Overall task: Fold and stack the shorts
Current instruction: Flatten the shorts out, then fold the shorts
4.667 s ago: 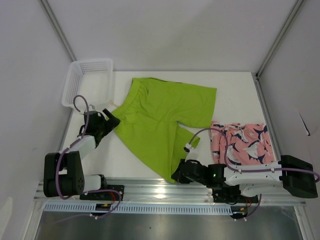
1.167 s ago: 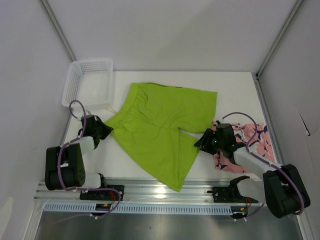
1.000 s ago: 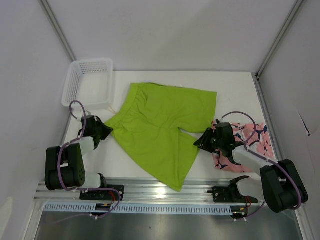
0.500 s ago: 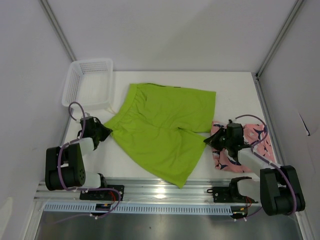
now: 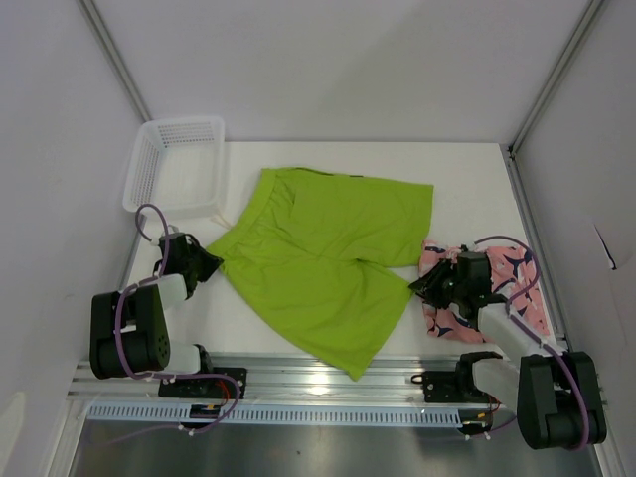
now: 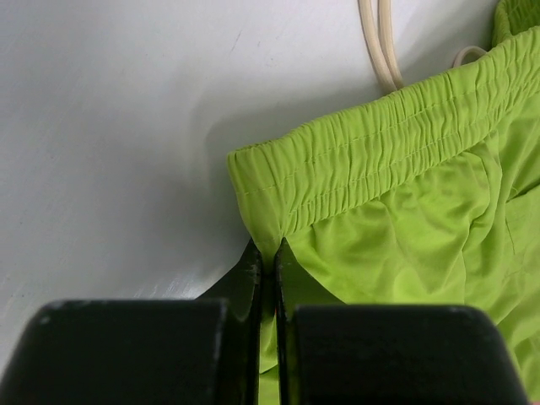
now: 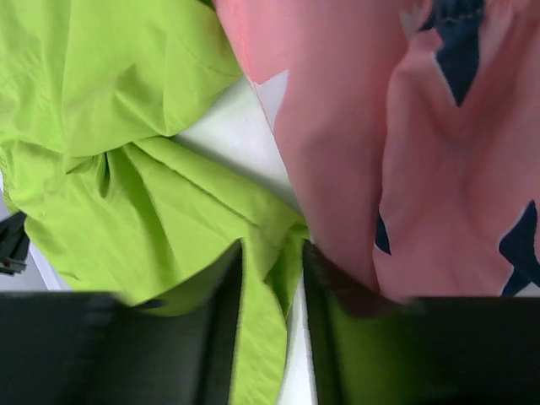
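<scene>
The lime green shorts (image 5: 318,258) lie spread flat mid-table, waistband to the left, legs to the right and front. My left gripper (image 5: 209,262) is shut on the waistband's near corner (image 6: 268,249); the cloth is pinched thin between the jaws. Part of the pink fish-print shorts (image 5: 525,298) is covered by my right arm at the right edge. My right gripper (image 5: 419,287) sits low at the green leg's hem, beside the pink shorts (image 7: 354,126). Its jaws stand apart (image 7: 272,253), with a loose fold of green cloth (image 7: 126,126) and bare table between them.
A white mesh basket (image 5: 174,164) stands at the back left corner. A cream drawstring (image 6: 380,42) trails from the waistband onto the table. White walls close in at the back and both sides.
The right gripper dragged the green leg hem rightward toward the pink shorts, flattening the green pair, and its jaws have since parted. The left gripper has come down a little and closed on the waistband.
</scene>
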Robot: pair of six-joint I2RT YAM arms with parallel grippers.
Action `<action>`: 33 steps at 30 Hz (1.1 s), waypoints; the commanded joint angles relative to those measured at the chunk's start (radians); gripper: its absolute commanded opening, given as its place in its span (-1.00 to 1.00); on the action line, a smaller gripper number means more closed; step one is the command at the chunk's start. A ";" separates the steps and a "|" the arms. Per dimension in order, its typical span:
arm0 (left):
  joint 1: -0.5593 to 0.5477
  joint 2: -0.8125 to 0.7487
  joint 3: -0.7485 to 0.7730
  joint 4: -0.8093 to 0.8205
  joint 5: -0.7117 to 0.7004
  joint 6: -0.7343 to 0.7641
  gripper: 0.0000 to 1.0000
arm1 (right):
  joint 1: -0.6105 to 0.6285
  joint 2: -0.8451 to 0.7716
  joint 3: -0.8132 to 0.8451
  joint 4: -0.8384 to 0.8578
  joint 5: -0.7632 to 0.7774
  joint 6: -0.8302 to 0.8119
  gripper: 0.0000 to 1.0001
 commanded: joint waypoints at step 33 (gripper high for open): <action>0.017 -0.017 -0.015 0.068 0.021 0.006 -1.00 | 1.527 0.143 0.391 -0.419 0.912 -0.157 0.27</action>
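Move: The lime shorts' lower hem corner, at the table's near edge, lies about 20 cm back and 15 cm left of the right hand, some 3 cm lower. The pink shorts are centred level with this hand, roughly 16 cm to its right. From the left hand, still pinching the waistband's end, that corner is about 26 cm back and 32 cm right. Opening wider, the right hand sweeps about 19 cm back and 17 cm left towards the lower hem corner, turning counter-clockwise. ##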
